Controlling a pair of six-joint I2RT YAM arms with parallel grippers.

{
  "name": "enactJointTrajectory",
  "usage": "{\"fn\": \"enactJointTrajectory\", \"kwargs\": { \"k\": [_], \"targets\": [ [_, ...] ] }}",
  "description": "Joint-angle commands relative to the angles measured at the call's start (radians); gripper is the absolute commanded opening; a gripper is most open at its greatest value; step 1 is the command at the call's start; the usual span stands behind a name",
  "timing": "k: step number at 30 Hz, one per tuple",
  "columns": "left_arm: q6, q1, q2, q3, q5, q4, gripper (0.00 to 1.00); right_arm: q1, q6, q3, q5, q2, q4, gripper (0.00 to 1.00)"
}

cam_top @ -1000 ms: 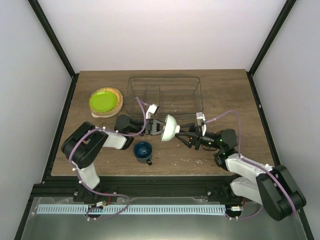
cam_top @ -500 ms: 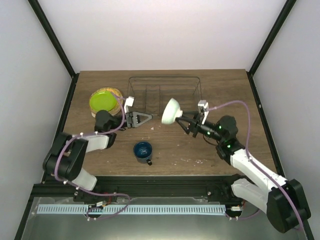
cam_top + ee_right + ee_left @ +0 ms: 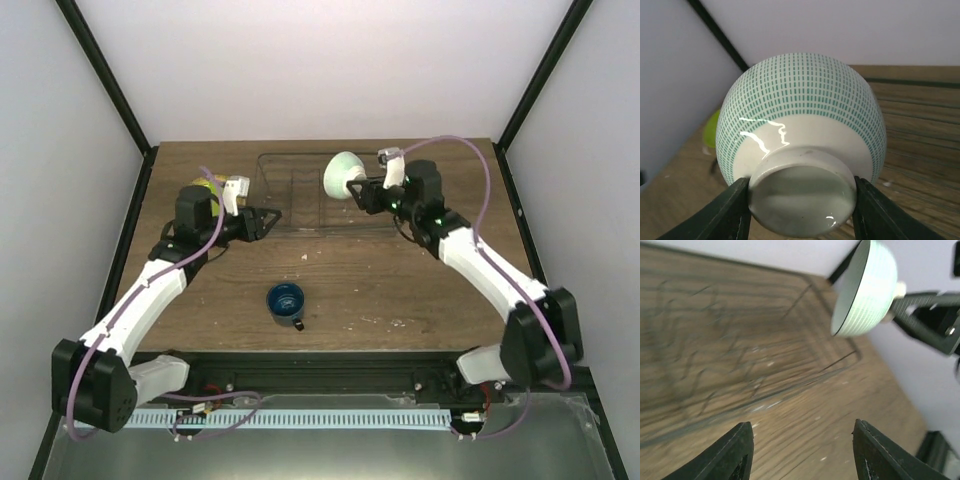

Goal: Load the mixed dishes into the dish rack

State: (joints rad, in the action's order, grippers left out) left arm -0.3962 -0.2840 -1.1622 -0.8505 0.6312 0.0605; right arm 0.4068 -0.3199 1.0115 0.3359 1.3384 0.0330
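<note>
My right gripper (image 3: 360, 189) is shut on the foot of the pale mint bowl (image 3: 342, 174), holding it on its side in the air over the back of the clear dish rack (image 3: 300, 203). In the right wrist view both fingers clamp the bowl's (image 3: 800, 110) round base, and my right gripper (image 3: 802, 200) is filled by it. My left gripper (image 3: 271, 219) hangs open and empty by the rack's left side; its wrist view shows the rack (image 3: 740, 340) and the bowl (image 3: 865, 290) beyond my left gripper (image 3: 802, 429). The dark blue mug (image 3: 286, 300) stands upright at the table's front.
A lime-green plate (image 3: 208, 181) lies at the back left, mostly hidden behind my left arm; its edge (image 3: 713, 131) shows in the right wrist view. Black frame posts rise at both back corners of the table.
The left gripper let go of the bowl, opened wider and drew back left toward the plates. The right arm carried the bowl up and away, from in front of the rack to over it.
</note>
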Motion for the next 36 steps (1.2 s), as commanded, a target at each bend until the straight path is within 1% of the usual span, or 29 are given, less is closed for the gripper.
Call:
{"fn": "enactJointTrajectory", "kwargs": {
  "k": [1,4,7,10,14,16,19,26,30,36],
  "targets": [
    [0.139,0.003,0.064,-0.010,-0.299,0.293,0.56,-0.033,0.031,0.216,-0.114,0.145,-0.147,0.14],
    [0.158,0.003,0.123,-0.003,-0.403,0.348,0.57,-0.052,0.052,0.424,-0.172,0.291,-0.302,0.12],
    [0.164,0.003,0.173,0.011,-0.452,0.377,0.58,-0.063,0.073,0.568,-0.224,0.408,-0.398,0.10],
    [0.158,0.004,0.201,0.025,-0.459,0.379,0.58,-0.072,0.085,0.685,-0.244,0.493,-0.464,0.10],
    [0.151,0.003,0.202,0.031,-0.443,0.377,0.59,-0.072,0.102,0.876,-0.288,0.632,-0.612,0.10],
    [0.152,0.004,0.198,0.032,-0.442,0.377,0.59,-0.071,0.107,0.937,-0.304,0.679,-0.670,0.10],
    [0.153,0.004,0.193,0.034,-0.433,0.375,0.59,-0.070,0.112,0.966,-0.338,0.707,-0.718,0.10],
    [0.156,0.005,0.178,0.037,-0.406,0.368,0.59,-0.071,0.142,0.944,-0.411,0.715,-0.800,0.11],
    [0.161,0.004,0.173,0.038,-0.397,0.372,0.59,-0.072,0.163,0.942,-0.427,0.737,-0.823,0.12],
    [0.165,0.005,0.160,0.035,-0.386,0.378,0.59,-0.070,0.205,1.018,-0.434,0.821,-0.918,0.12]
  ]
}}
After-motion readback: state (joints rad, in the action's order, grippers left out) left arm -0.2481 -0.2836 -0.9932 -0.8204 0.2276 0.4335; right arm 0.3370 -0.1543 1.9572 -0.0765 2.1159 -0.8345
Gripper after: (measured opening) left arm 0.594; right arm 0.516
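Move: My right hand holds the bowl by its foot. The rack's right half, where the bowl is going, lies about 14 cm ahead, 4 cm to the right and 23 cm below; the dish rack's middle is some 15 cm ahead and 7 cm to the left. From my empty left hand that right half is roughly 21 cm ahead, 21 cm to the right and 22 cm below, while the green plate sits about 20 cm ahead, 25 cm left and 23 cm below. I swing the bowl forward some 16 cm over the rack with my right hand, sinking as I go, then ease back 2 cm while lowering further and edging right, about 12 cm down in all. The wrist rolls its left side down and tips the fingers steeply downward, keeping its grip on the foot. My open left hand clears off 7 cm left, dropping about 5 cm and turning counter-clockwise. ##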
